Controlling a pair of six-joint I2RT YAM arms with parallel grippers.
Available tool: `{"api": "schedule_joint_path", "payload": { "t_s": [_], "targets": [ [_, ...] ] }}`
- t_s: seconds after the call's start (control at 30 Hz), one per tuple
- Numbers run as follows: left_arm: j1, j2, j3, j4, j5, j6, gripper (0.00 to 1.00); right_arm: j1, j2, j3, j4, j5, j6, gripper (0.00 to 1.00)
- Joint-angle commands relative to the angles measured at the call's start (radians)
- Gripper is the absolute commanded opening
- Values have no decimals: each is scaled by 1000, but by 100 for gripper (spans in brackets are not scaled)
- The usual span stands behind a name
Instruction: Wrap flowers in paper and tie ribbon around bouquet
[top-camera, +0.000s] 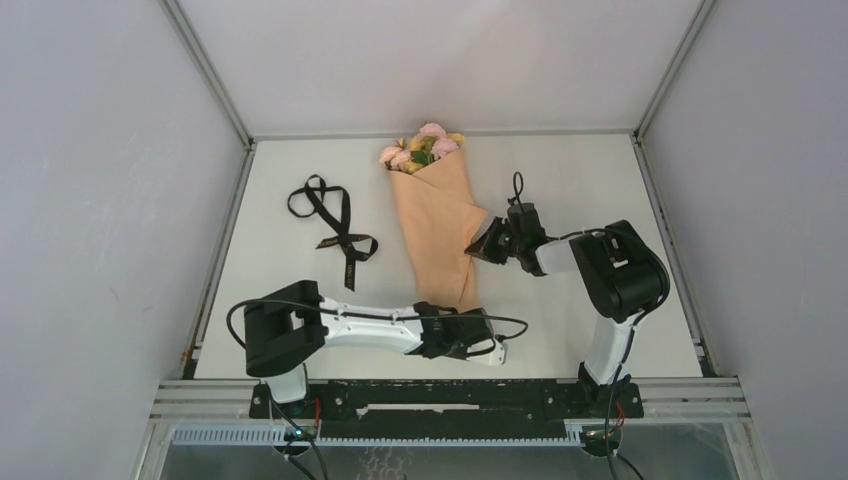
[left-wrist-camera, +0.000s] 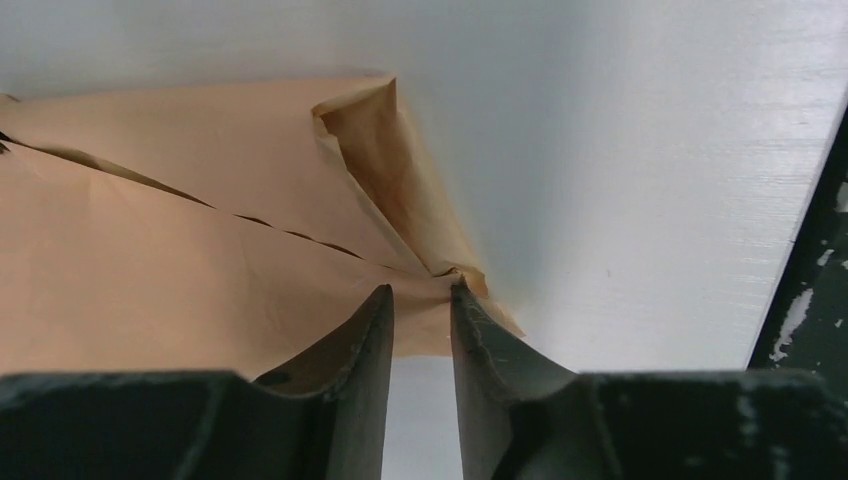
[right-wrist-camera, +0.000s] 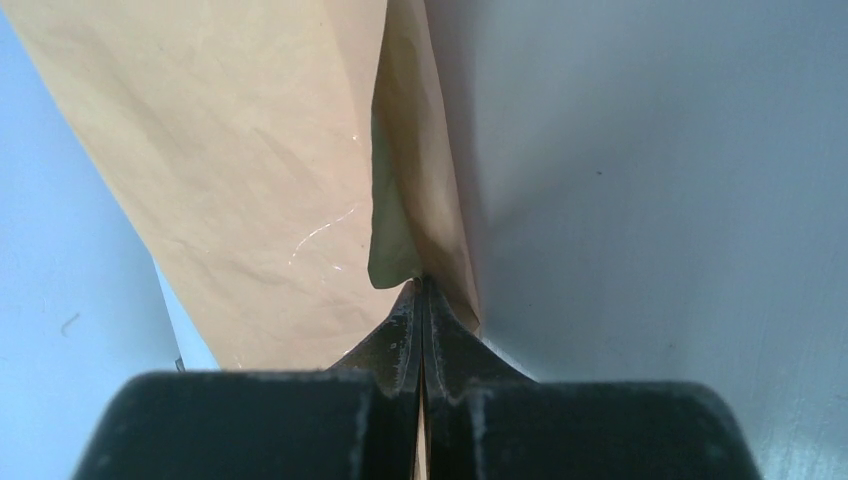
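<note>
The bouquet (top-camera: 435, 225) lies along the middle of the table, a cone of peach-orange paper (left-wrist-camera: 180, 250) with the pink and yellow flowers (top-camera: 425, 148) at its far, wide end. My right gripper (right-wrist-camera: 418, 282) is shut on the paper's (right-wrist-camera: 230, 150) right-hand flap, where a strip of the green face (right-wrist-camera: 385, 250) shows. In the top view this right gripper (top-camera: 482, 245) sits at the cone's right corner. My left gripper (left-wrist-camera: 421, 288) is at the narrow near end, jaws apart, with the paper's crumpled tip lying across the fingertips. From above, the left gripper (top-camera: 465, 318) is just below the cone. The black ribbon (top-camera: 335, 228) lies loose to the left.
Grey walls close in the white table (top-camera: 600, 180) on the left, back and right. A black rail (left-wrist-camera: 810, 300) runs along the near edge, close to the left gripper's right side. The ribbon lies between the bouquet and the left wall.
</note>
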Motion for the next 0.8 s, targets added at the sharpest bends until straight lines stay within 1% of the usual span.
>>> {"api": "schedule_joint_path", "payload": {
  "t_s": [0.0,0.07,0.13,0.2,0.27,0.33,0.4,0.47,0.5,0.53,0.6,0.67,0.73,0.77],
  "targets": [
    [-51,14,-9,-76,36,20,37,3,-20,-23,-39,50,-1,0],
    [-57,2,21,-110,36,25,42,7,-22,-25,-35,49,1,0],
    [-56,-20,70,-173,48,28,42,9,-25,-26,-38,51,2,0],
    [-47,-49,142,-282,97,32,41,13,-29,-27,-44,55,-3,0],
    [-13,-81,223,-403,202,56,41,16,-36,-35,-40,58,0,0],
    [57,-108,292,-489,347,93,41,15,-44,-46,-34,59,3,0],
    [147,-120,335,-503,451,111,42,13,-53,-53,-30,59,6,0],
    [237,-111,346,-419,446,72,42,14,-62,-55,-33,59,5,0],
    [265,-100,333,-317,388,25,42,14,-65,-55,-34,59,5,0],
    [278,-80,306,-165,313,-20,42,14,-68,-55,-35,61,5,0],
    [274,-21,262,-10,164,1,44,14,-71,-55,-34,60,9,0],
    [257,46,240,82,66,35,48,18,-76,-55,-37,58,12,0],
    [243,96,228,125,35,63,51,19,-86,-59,-42,59,11,0],
    [234,110,213,142,35,81,53,19,-91,-61,-46,59,11,2]
  ]
}}
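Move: The paper edge that the right fingers keep pinched, in effect at the right hand's point, lies about 18 cm ahead of the left hand and 4 cm to its right, almost level in height. The paper's tail end is right at the left fingertips, centred some 2 cm to their right. The black ribbon spreads about 19 cm ahead and 22 cm left of the left hand; the flowers sit roughly 20 cm beyond the pinched edge and 8 cm left of it. The paper's tail comes free of the left fingers: they open wider as the left hand slides about 3 cm back, low down, then climbs clear. It swings some 14 cm forward over the wrap, slightly right, towards the pinched edge, starting to sink again at the end. The right hand, closed on that edge, keeps its pinch and eases about 1 cm back. ##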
